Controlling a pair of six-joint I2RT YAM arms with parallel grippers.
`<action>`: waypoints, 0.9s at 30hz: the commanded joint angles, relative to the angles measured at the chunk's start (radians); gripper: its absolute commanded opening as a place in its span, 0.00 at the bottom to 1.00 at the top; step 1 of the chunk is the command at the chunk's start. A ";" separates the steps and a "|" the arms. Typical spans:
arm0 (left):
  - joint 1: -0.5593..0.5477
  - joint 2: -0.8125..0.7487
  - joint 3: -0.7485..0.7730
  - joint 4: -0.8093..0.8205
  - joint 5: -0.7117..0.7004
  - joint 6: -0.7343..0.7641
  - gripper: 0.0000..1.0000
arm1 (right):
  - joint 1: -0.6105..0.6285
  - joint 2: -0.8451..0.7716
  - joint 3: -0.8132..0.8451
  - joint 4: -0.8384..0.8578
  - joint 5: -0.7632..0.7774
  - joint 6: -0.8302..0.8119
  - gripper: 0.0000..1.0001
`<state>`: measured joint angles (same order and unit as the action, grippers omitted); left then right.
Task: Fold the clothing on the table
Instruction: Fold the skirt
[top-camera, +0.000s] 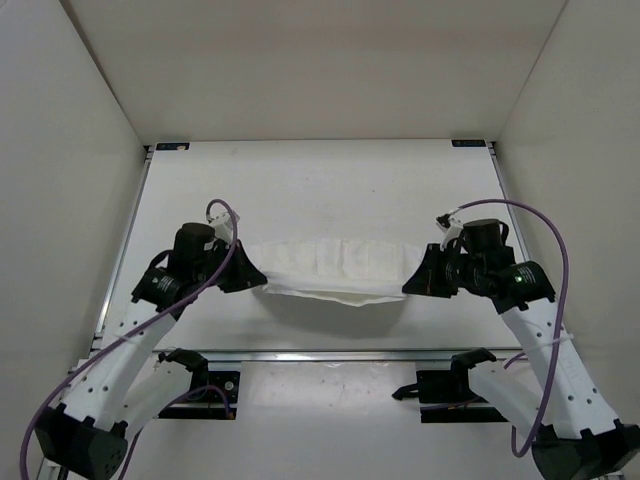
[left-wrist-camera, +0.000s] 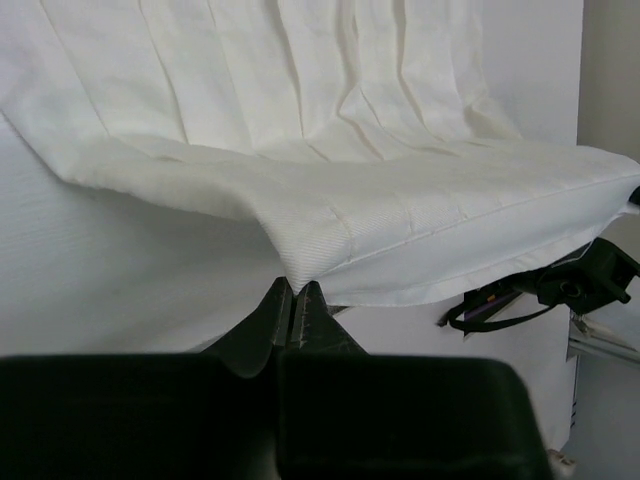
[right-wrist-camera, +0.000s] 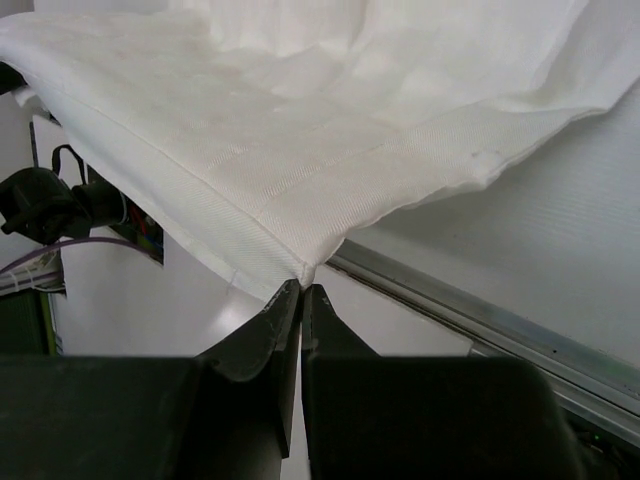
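Note:
The white clothing (top-camera: 338, 266) hangs stretched between both arms above the table (top-camera: 320, 190), its near edge sagging in the middle. My left gripper (top-camera: 258, 279) is shut on its left corner; in the left wrist view the black fingertips (left-wrist-camera: 281, 300) pinch a corner of the clothing (left-wrist-camera: 330, 200). My right gripper (top-camera: 410, 284) is shut on the right corner; the right wrist view shows the hemmed corner of the clothing (right-wrist-camera: 290, 150) caught between the fingertips (right-wrist-camera: 288, 296). The garment shows vertical creases.
Metal rails (top-camera: 330, 355) run along the table's near edge, with the arm bases (top-camera: 195, 380) and clamps (top-camera: 455, 382) below. Grey walls enclose the table at the back and both sides. Purple cables (top-camera: 555, 300) loop off each arm.

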<state>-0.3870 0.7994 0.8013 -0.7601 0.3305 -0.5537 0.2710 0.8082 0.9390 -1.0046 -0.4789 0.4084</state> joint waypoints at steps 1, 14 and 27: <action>0.066 0.088 0.027 0.076 -0.033 0.018 0.00 | -0.041 0.093 0.046 0.049 0.039 -0.043 0.01; 0.253 0.772 0.275 0.514 0.071 -0.072 0.53 | -0.130 0.936 0.505 0.367 0.203 -0.025 0.29; 0.211 0.447 -0.069 0.492 0.016 -0.049 0.67 | -0.176 0.533 -0.047 0.474 0.157 0.113 0.56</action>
<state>-0.1410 1.3449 0.8356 -0.2558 0.4011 -0.6212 0.1272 1.4445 1.0477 -0.5991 -0.2577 0.4507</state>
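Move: Pinched at its two near corners, the skirt falls away ahead of both hands: its middle is about 8 cm ahead of the left hand, 15 to its right and 9 below; from the right hand, about 9 ahead, 15 to its left and 11 below. Its far edge, the laying place, is centred some 17 cm ahead of the left hand and 19 of the right, with the same side offsets, 15 to 17 cm lower. The metal rail runs about 10 cm behind the left hand and 8 behind the right, equally low. Swinging forward and down together, both hands carry the pinched edge over the skirt's far part, the left about 22 cm out and the right about 26, sinking some 8 cm. The fingers open during the forward stroke and let go; the wrists turn inwards, left counter-clockwise, right clockwise, and the open hands draw back 7 to 9 cm. ##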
